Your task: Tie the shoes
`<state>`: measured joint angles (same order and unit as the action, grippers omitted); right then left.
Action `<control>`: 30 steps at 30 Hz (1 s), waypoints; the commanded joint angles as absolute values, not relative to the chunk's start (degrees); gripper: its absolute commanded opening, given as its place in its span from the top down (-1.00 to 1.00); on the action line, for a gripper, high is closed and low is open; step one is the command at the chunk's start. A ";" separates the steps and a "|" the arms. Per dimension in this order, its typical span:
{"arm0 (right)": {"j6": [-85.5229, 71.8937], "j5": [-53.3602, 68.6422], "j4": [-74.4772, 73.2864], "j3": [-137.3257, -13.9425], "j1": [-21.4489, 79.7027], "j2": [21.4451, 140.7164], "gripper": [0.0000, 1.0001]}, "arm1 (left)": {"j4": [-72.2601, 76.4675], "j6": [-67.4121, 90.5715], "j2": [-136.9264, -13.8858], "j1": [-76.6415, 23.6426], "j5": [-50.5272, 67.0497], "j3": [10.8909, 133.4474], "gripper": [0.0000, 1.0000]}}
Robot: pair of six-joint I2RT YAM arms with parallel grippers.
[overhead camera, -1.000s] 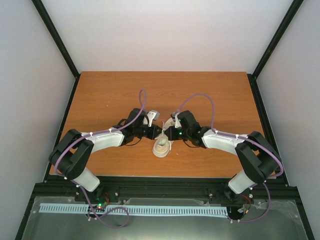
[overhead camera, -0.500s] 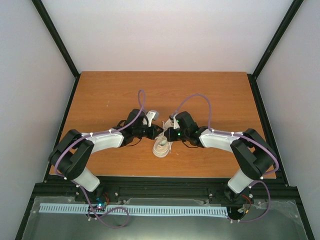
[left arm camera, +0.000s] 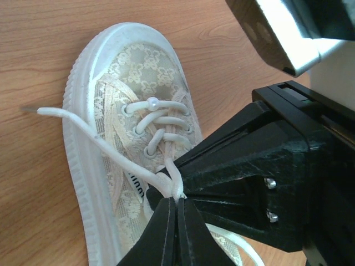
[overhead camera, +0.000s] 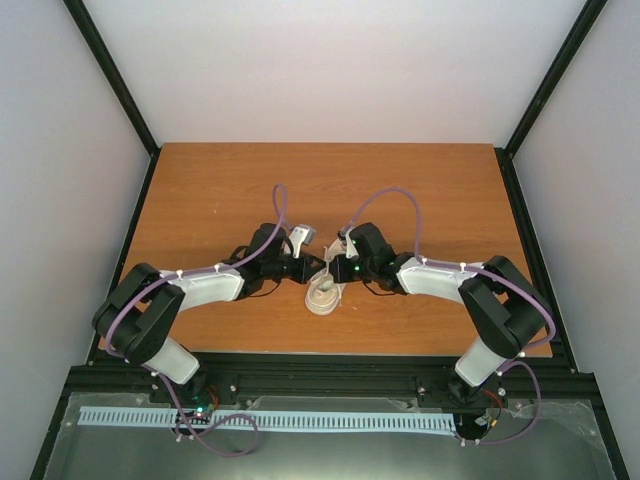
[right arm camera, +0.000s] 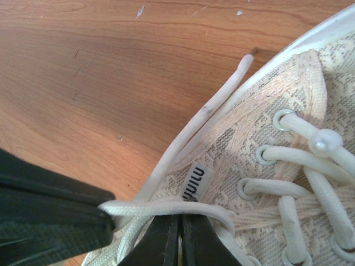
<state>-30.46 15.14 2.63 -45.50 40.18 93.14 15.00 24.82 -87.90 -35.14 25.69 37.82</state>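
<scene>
The cream lace-pattern sneaker [overhead camera: 323, 292] lies mid-table with its toe away from the arm bases. Both grippers meet over its laces. In the left wrist view my left gripper [left arm camera: 177, 200] is shut, pinching a white lace [left arm camera: 173, 180] just above the sneaker's [left arm camera: 147, 72] eyelets. The right gripper's black body [left arm camera: 260, 160] presses in close beside it. In the right wrist view my right gripper [right arm camera: 178, 220] is shut with a lace strand [right arm camera: 166, 208] held across its tips. That strand runs to the left gripper's finger [right arm camera: 50, 216]. A free lace end [right arm camera: 222, 94] lies along the sole.
Bare wooden tabletop [overhead camera: 420, 190] surrounds the sneaker. Black frame rails run along the table's sides and near edge [overhead camera: 330, 365]. Purple cables arch over both arms. White walls enclose the back and sides.
Both grippers have shifted slightly to the left over the shoe, staying shut. The sneaker has barely moved.
</scene>
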 commanded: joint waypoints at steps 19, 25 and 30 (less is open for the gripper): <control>-30.85 13.09 4.54 -44.76 40.69 93.87 0.94 | 11.70 21.64 -87.99 -34.72 26.76 38.53 0.73; -30.78 13.06 4.60 -44.07 40.69 93.62 0.94 | 9.22 22.10 -83.66 -34.06 23.92 39.29 0.34; -30.89 13.07 4.74 -43.72 40.69 93.49 0.95 | 3.63 23.00 -81.49 -32.78 19.75 42.93 0.20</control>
<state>-30.52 14.92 4.23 -44.82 40.25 93.56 7.70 22.68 -83.33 -34.22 23.44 38.02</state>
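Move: The lace crossing that the work turns on lies about 1 cm ahead, 1 cm right and 2 cm below the left hand, whose shut fingers hold one lace; the right hand's shut tips are right at this crossing. From the left hand, that lace's loose tip lies some 4 cm straight ahead and 2 cm lower, the shoe's toe about 6 cm ahead and 4 cm right, and its heel opening about 8 cm back and 1 cm left, both roughly 5 cm down. The lace, still pinched by the left hand, is eased about 1 cm back and then down some 1.5 cm close beside the right fingers. There the left fingers part to a bit under half open and let go of the lace; the left hand lifts about 2 cm, drawing off to the left and slightly forward. The right hand stays put, shut at the crossing and keeping the laces there. ##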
